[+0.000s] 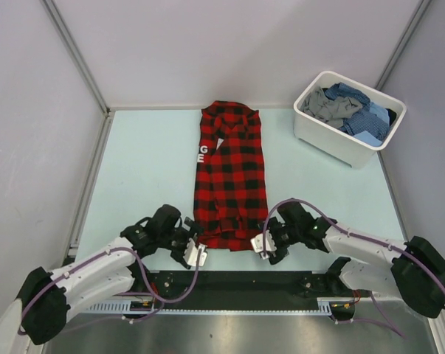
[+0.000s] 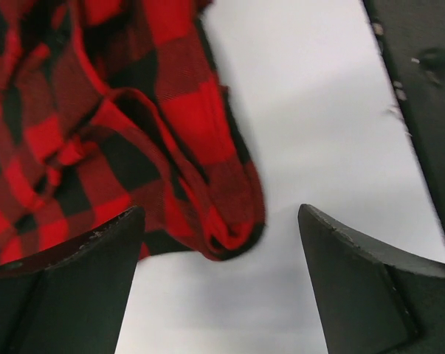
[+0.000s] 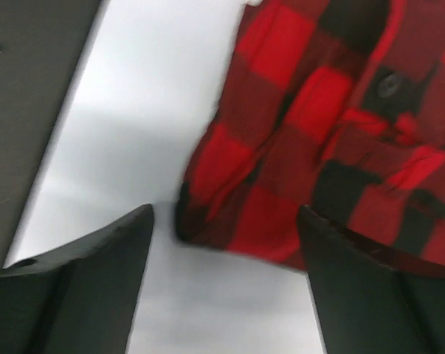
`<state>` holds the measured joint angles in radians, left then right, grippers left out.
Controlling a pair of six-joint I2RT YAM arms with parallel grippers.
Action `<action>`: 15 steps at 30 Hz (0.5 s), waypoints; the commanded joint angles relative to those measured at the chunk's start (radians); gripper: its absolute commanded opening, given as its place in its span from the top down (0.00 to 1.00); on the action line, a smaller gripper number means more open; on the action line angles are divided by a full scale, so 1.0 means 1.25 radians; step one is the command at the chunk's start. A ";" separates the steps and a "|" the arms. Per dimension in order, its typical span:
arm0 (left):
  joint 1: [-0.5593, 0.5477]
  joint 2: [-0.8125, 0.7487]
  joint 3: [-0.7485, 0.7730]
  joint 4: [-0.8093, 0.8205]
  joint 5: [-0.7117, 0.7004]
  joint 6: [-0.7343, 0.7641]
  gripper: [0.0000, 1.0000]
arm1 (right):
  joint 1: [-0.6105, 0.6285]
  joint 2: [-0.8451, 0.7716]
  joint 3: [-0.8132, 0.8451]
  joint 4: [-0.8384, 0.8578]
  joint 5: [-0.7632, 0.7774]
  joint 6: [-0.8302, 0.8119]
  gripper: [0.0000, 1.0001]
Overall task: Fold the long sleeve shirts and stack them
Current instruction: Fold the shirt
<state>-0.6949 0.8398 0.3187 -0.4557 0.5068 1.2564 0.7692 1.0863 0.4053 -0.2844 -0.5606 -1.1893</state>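
Note:
The red-and-black check shirt (image 1: 231,177) lies in the middle of the table, folded into a long narrow strip with its collar at the far end. My left gripper (image 1: 195,253) is at the strip's near left corner, open. In the left wrist view that hem corner (image 2: 229,228) lies just ahead of the gap of the left gripper (image 2: 221,214), and nothing is held. My right gripper (image 1: 265,247) is at the near right corner, also open. The right wrist view shows the cloth (image 3: 318,110) and its corner in front of the right gripper (image 3: 226,210).
A white tub (image 1: 340,140) stands at the back right, holding a blue check shirt (image 1: 366,118) and a grey one (image 1: 322,107). A black strip (image 1: 237,284) runs along the table's near edge behind the grippers. Walls close in the left, back and right sides.

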 commanded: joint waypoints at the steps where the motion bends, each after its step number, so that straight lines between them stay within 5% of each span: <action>1: -0.029 0.030 -0.072 0.137 -0.076 0.013 0.11 | 0.031 0.054 -0.042 0.167 0.113 -0.038 0.24; 9: -0.048 0.162 -0.028 0.216 -0.091 -0.020 0.25 | 0.085 0.147 -0.028 0.254 0.182 -0.034 0.54; 14: -0.050 0.118 -0.011 0.196 -0.072 -0.031 0.67 | 0.101 0.134 -0.009 0.235 0.196 -0.012 0.80; 15: -0.055 0.106 -0.016 0.179 -0.072 -0.028 0.73 | 0.107 0.130 0.004 0.205 0.201 -0.001 1.00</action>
<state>-0.7502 1.0286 0.3099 -0.1574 0.4221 1.2251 0.8833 1.2488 0.3931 0.0414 -0.3702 -1.2095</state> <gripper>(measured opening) 0.367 0.234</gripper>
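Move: The folded shirt's near end lies between the hands, just above table height. Its near left corner is about 2 cm ahead and 3 cm right of the left hand; its near right corner is roughly 2 cm ahead and 3 cm left of the right hand. The left hand has that right corner some 15 cm to its right and 2 cm ahead, and the white letters about 23 cm ahead and 2 cm right. Both hands come to grip the shirt's two near corners: they slide forward and in towards each other, about 4 to 5 cm each, almost level, left hand going right and right hand going left. As they arrive the fingers close around the cloth, the right ones narrowing steadily, the left ones late; the right fingers also swing forward some 15 degrees. ##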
